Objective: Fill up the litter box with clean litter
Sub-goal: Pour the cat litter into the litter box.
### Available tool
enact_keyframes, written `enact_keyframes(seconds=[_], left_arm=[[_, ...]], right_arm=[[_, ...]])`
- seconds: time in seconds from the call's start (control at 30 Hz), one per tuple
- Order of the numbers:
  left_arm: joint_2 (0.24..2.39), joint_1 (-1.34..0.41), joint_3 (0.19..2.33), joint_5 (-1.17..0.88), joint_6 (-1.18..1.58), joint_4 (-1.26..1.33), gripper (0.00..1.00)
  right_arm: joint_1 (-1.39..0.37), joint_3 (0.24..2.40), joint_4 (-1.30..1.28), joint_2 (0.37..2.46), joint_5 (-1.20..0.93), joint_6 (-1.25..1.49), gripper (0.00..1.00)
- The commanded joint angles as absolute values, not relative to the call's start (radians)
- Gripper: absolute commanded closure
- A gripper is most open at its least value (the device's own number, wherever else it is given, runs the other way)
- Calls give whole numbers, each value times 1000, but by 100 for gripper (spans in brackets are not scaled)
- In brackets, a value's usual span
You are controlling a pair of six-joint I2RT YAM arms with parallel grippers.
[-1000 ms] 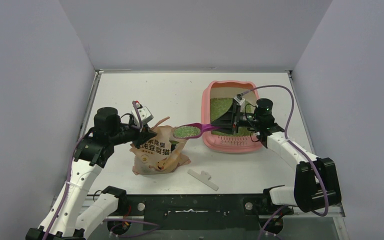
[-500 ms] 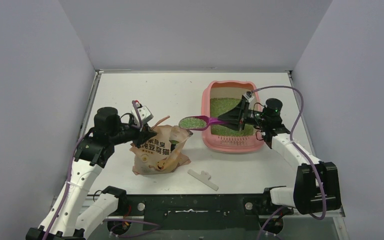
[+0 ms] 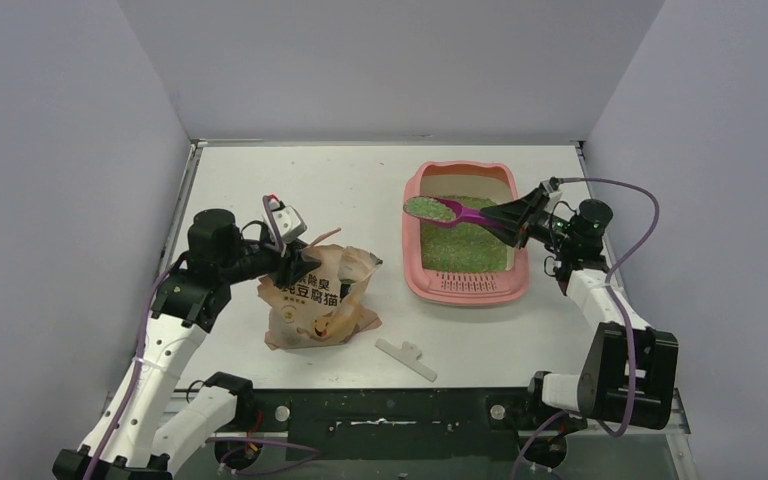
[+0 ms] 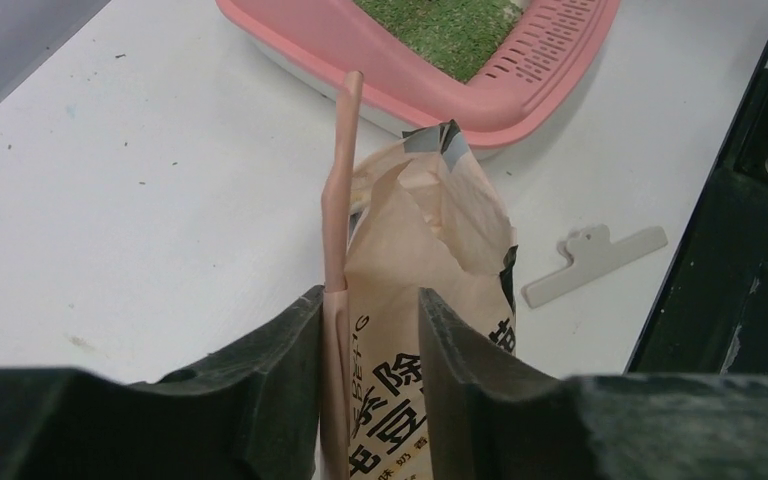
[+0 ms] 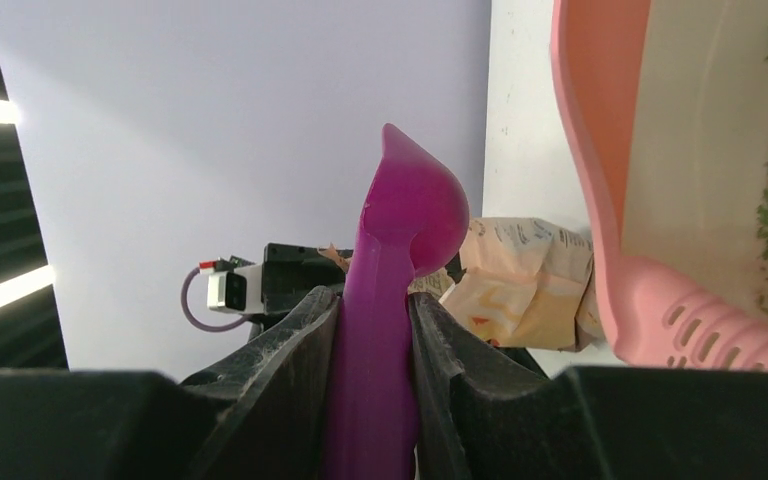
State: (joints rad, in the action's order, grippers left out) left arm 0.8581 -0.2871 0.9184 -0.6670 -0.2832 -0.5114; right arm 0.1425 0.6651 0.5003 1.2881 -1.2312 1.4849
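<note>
The pink litter box (image 3: 465, 290) stands at the right, with a bed of green litter (image 3: 465, 245) in it. My right gripper (image 3: 515, 218) is shut on the handle of a magenta scoop (image 3: 470, 214). The scoop's bowl, heaped with green granules, hangs over the box's far left part. In the right wrist view the scoop (image 5: 400, 260) sits tight between my fingers (image 5: 373, 300). My left gripper (image 3: 295, 262) is at the top of the brown litter bag (image 3: 315, 300). Its jaws (image 4: 372, 300) stand apart around the bag's edge strip (image 4: 335, 250).
A white bag clip (image 3: 407, 357) lies on the table in front of the bag, near the front edge. Grey walls close in the table on three sides. The litter box's slotted strip (image 4: 550, 40) faces the near side.
My right arm has swung the loaded scoop from above the bag to over the litter box. My left jaws have parted from their tight pinch on the bag's edge.
</note>
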Motion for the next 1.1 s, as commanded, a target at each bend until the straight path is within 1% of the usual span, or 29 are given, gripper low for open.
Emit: enact_keyframes(seconds=[0.0,0.07,0.13,0.27,0.43,0.5,0.57,0.73,0.9,1.07], left_arm=[[851,-288,949,-682,-288,-453,62],[840,-289,951,-665,-291,-455,55],[825,-289,954,-651,-289,-454,50],[793,-289,950,-623,-296,-454,47],[762,-288,949,-584,-301,-461,45],[744,-290,946,-554,-301,-454,42],[719,-289,939,-533,-298,-443,40],[659,-289,925,-488,-245,-384,29],[646,-288,943,-480,-246,-411,27],[634,-288,955,-476,-255,-451,27]], right_arm=[[216,682,605,1274,-1251,1498,100],[252,688,592,1284,-1249,1482,100],[293,695,554,1292,-1244,1453,100],[346,713,423,1293,-1223,1347,100],[369,789,113,1287,-1166,1110,100],[368,828,-47,1285,-1123,1013,100],[368,858,-116,1284,-1081,947,100],[349,891,-166,1309,-1011,912,100],[264,936,-147,1351,-930,918,100],[188,991,-70,1413,-845,957,100]])
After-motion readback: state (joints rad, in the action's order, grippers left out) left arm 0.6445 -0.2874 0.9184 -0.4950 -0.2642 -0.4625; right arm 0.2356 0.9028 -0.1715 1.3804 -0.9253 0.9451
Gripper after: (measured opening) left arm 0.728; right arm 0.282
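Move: The right hand holds the loaded purple scoop, its head about 11 cm to the left and 5 cm ahead. The litter box's middle lies some 5 cm ahead, 3 cm left and 17 cm below; the litter bag stands about 37 cm left and 14 cm back. For the left hand, at the bag's upper left edge, the bag's middle is roughly 6 cm back, 3 cm right and 12 cm down; the box is about 12 cm ahead and 36 cm right. Still pinching the scoop's handle, the right hand draws about 8 cm to the right and a little forward, then eases back left while going on forward and down. It ends some 5 cm lower, with the scoop head dipped roughly 20 degrees towards the litter and swung clockwise. The left hand, already loosened, opens wide and lifts about 5 cm up and slightly left, away from the bag's edge. ##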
